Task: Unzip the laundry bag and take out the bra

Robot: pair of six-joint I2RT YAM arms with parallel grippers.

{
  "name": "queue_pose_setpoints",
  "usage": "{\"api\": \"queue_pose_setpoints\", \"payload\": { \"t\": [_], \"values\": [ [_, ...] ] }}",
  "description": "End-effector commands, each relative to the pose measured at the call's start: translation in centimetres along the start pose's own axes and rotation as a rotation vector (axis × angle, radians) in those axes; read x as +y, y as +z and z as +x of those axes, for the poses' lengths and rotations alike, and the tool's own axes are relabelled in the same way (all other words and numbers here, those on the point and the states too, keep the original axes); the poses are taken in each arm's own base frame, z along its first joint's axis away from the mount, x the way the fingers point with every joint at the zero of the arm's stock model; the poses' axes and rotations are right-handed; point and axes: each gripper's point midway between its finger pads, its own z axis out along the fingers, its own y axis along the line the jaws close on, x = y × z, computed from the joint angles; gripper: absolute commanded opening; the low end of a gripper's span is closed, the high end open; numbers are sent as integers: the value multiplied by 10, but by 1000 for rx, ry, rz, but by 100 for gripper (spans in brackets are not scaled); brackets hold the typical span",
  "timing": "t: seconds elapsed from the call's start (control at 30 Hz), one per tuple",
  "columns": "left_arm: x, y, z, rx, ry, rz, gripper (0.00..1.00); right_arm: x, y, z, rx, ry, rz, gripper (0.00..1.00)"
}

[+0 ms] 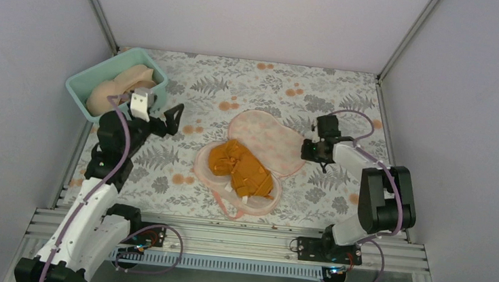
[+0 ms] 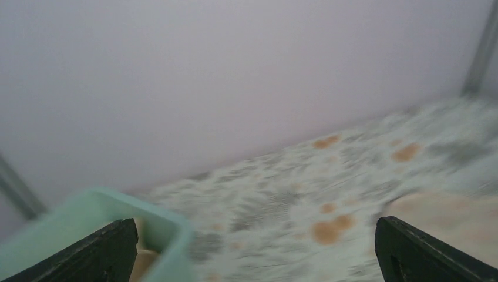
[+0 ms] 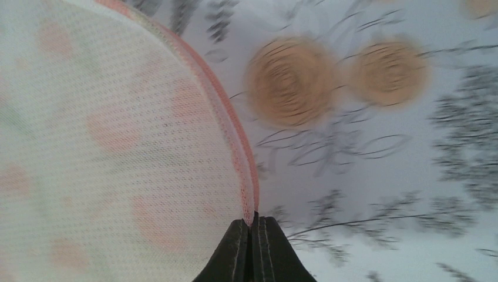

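Note:
The laundry bag (image 1: 269,139) lies unzipped in the middle of the table, its pale pink mesh flap folded back to the upper right. The mustard-orange bra (image 1: 241,169) rests in the lower half of the bag, in plain sight. My right gripper (image 1: 309,149) is at the flap's right edge. In the right wrist view my right gripper (image 3: 253,226) is shut on the laundry bag's (image 3: 117,135) pink zip trim (image 3: 235,138). My left gripper (image 1: 170,117) hovers open beside the tub, well left of the bag. The left wrist view shows my left gripper (image 2: 252,235) spread wide with nothing between its fingers.
A teal plastic tub (image 1: 81,85) holding pale peach bras (image 1: 118,88) stands at the back left; the tub's corner (image 2: 170,226) sits just inside my left finger. A floral cloth (image 1: 346,95) covers the table. Grey walls close in on three sides.

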Motion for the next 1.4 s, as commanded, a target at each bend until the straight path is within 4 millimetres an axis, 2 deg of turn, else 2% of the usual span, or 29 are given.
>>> {"api": "queue_pose_setpoints", "payload": {
  "t": [0.0,0.07,0.1,0.2,0.23,0.33,0.4,0.47,0.53,0.7,0.83,1.0,1.13,1.23,1.3,1.37],
  "values": [
    [39,11,14,205,580,-150,100,-24,-17,-20,-104,65,-13,4],
    [39,15,21,294,704,-95,100,-38,-24,-27,-144,109,-14,11],
    [40,18,22,334,744,-72,100,-44,-26,-28,-158,128,-11,26],
    [48,30,25,478,787,-25,100,-55,-34,-33,-190,160,5,89],
    [52,34,29,544,784,-4,100,-56,-37,-34,-199,160,8,98],
    [69,44,42,768,685,54,100,-54,-47,-39,-231,150,7,100],
    [80,51,40,835,584,87,100,-53,-54,-43,-255,141,-1,100],
    [88,59,39,882,563,114,100,-50,-61,-46,-273,133,-11,100],
    [98,66,53,951,570,130,100,-49,-66,-48,-283,127,-12,100],
    [127,82,76,1018,562,118,100,-46,-71,-48,-290,113,-25,100],
    [137,96,91,1025,542,138,99,-44,-72,-48,-294,108,-36,100],
    [151,112,120,1059,505,135,81,-42,-71,-46,-286,105,-47,100],
    [140,113,134,1056,456,192,60,-41,-73,-47,-291,102,-52,100],
    [132,107,139,1055,446,222,49,-40,-74,-48,-295,100,-54,100],
    [129,102,144,1060,456,239,36,-40,-72,-48,-292,100,-55,100],
    [124,96,146,1065,459,254,16,-40,-72,-47,-289,100,-57,100]
  ]
}}
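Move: The tub, with beige bras in it, has its middle about 17 cm ahead, 19 cm left and 23 cm below the left hand; its near rim is some 13 cm ahead, 9 cm left, 16 cm down. The laundry bag's middle lies roughly 16 cm left and 4 cm back of the right hand, which already pinches its flap edge; the orange bra is about 19 cm left, 6 cm back, slightly lower. The open bag's flap edge, still pinched by the right fingers, is dragged about 6 cm to the right and let go as they open wide; that hand then rises clear and stays there. Meanwhile the wide-open left hand swings forward and left, rolling its left side up, then drops some 14 cm to the tub's near rim with fingers tipping down, straddling it and closing to about a third. ##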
